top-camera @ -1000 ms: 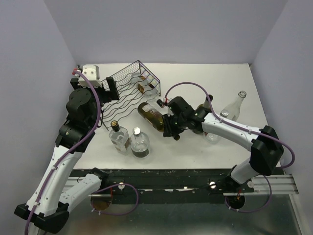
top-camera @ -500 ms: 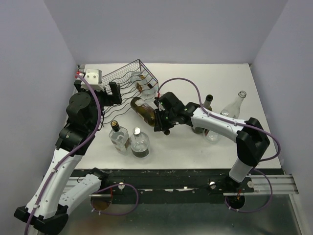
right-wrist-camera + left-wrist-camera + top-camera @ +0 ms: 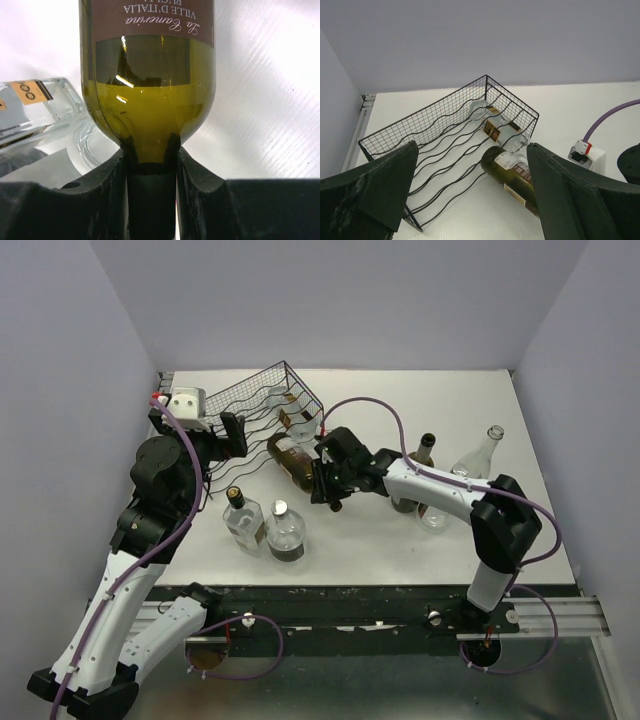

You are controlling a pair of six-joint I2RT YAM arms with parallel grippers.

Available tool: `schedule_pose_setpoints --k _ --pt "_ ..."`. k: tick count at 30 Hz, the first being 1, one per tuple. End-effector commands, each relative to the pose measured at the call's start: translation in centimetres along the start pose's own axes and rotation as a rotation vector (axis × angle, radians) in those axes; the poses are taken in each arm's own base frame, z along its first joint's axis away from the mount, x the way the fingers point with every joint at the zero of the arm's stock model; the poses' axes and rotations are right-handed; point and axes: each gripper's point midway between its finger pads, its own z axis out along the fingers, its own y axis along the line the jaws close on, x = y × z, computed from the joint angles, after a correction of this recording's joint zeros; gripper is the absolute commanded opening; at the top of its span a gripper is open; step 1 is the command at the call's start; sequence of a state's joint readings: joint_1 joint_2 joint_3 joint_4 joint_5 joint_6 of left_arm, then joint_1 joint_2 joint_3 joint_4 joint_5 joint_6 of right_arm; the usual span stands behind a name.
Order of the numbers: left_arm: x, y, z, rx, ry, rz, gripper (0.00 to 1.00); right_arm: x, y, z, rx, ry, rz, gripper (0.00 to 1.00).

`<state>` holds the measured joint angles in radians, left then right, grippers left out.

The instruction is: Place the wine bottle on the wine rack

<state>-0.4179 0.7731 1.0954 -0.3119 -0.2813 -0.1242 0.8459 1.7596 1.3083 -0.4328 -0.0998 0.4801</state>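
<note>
The wine bottle (image 3: pixel 291 461) is dark green with a brown label and lies on its side. My right gripper (image 3: pixel 326 484) is shut on its neck, and the right wrist view shows the neck of the bottle (image 3: pixel 150 100) clamped between both fingers of the gripper (image 3: pixel 151 160). The bottle's base (image 3: pixel 512 175) touches the front right corner of the black wire wine rack (image 3: pixel 250 415), beside a clear bottle (image 3: pixel 502 130) lying in the rack (image 3: pixel 435 135). My left gripper (image 3: pixel 232 430) hangs open at the rack's left front; in the left wrist view, nothing is between the fingers of the gripper (image 3: pixel 471 147).
Two clear bottles (image 3: pixel 243 521) (image 3: pixel 285 532) stand in front of the rack near the left arm. At the right stand a dark bottle (image 3: pixel 420 475), a tall clear bottle (image 3: pixel 478 455) and a small glass one (image 3: pixel 436 512). Walls close the left, back and right sides.
My right arm has carried the wine bottle to the left and back, bringing its base to the rack's front corner. The left gripper has shifted slightly and stays open.
</note>
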Motion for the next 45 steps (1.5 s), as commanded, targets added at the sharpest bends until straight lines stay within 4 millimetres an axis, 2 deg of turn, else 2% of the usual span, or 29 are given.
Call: schedule_pose_setpoints --k 1,7,8,12,18,21,25,30,37,41,45 --pt "-0.3 -0.4 -0.3 0.029 -0.014 -0.009 0.99 -6.3 2.9 -0.1 -0.082 -0.219 -0.028 0.01" --pt "-0.7 -2.2 -0.9 0.133 0.009 -0.018 0.99 -7.6 3.1 2.8 -0.119 -0.317 -0.051 0.01" --pt "-0.7 -2.4 -0.9 0.145 0.018 -0.011 0.99 -8.4 3.5 3.2 -0.136 -0.344 -0.05 0.01" --pt "-1.4 -2.7 -1.0 0.159 0.027 -0.005 0.99 -10.0 4.1 4.7 -0.153 -0.395 -0.047 0.01" --pt "-2.2 -3.2 -1.2 0.19 0.031 -0.002 0.99 -12.6 3.9 6.7 -0.107 -0.451 -0.029 0.01" --pt "-2.1 -3.4 -1.4 0.2 0.033 -0.006 0.99 -13.7 4.2 7.8 -0.116 -0.474 -0.009 0.01" --pt "-1.4 -3.5 -1.1 0.201 0.046 -0.004 0.99 -14.4 4.6 9.4 -0.122 -0.47 -0.019 0.01" --pt "-1.2 -4.2 -0.6 0.228 0.069 -0.011 0.99 -14.7 4.6 10.3 -0.116 -0.471 -0.017 0.01" --pt "-0.7 -4.0 0.0 0.212 0.086 -0.009 0.99 -15.3 3.9 11.6 -0.071 -0.46 -0.011 0.01" --pt "-1.7 -4.0 0.6 0.204 0.081 0.016 0.99 -15.4 4.4 11.9 -0.09 -0.445 -0.018 0.08" --pt "-2.1 -4.1 1.3 0.198 0.087 0.029 0.99 -15.0 4.3 12.5 -0.084 -0.423 0.0 0.28"
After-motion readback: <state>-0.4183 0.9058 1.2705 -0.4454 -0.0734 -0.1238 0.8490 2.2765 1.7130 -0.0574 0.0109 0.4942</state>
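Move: The right hand holds the wine bottle by its neck, base leading. The free bay of the wine rack lies about 25 cm ahead of this hand, 18 cm to its left and 6 cm lower. The clear bottle already racked is some 9 cm to the right of the bay and 4 cm farther out. The white-capped bottle stands about 12 cm back from the right hand and 10 cm left. From the left hand, the bay is about 23 cm ahead, 3 cm right and 35 cm below. Still pinching the neck, the right gripper slides the wine bottle base first in among the rack's wavy wires, beside the racked clear bottle. It travels about 12 cm forward and nearly as far left, sinking about 5 cm mostly early on, while the wrist tips the fingers up some 15 degrees; it slows towards the end. The empty, open left hand drifts about 4 cm right, turning clockwise. ##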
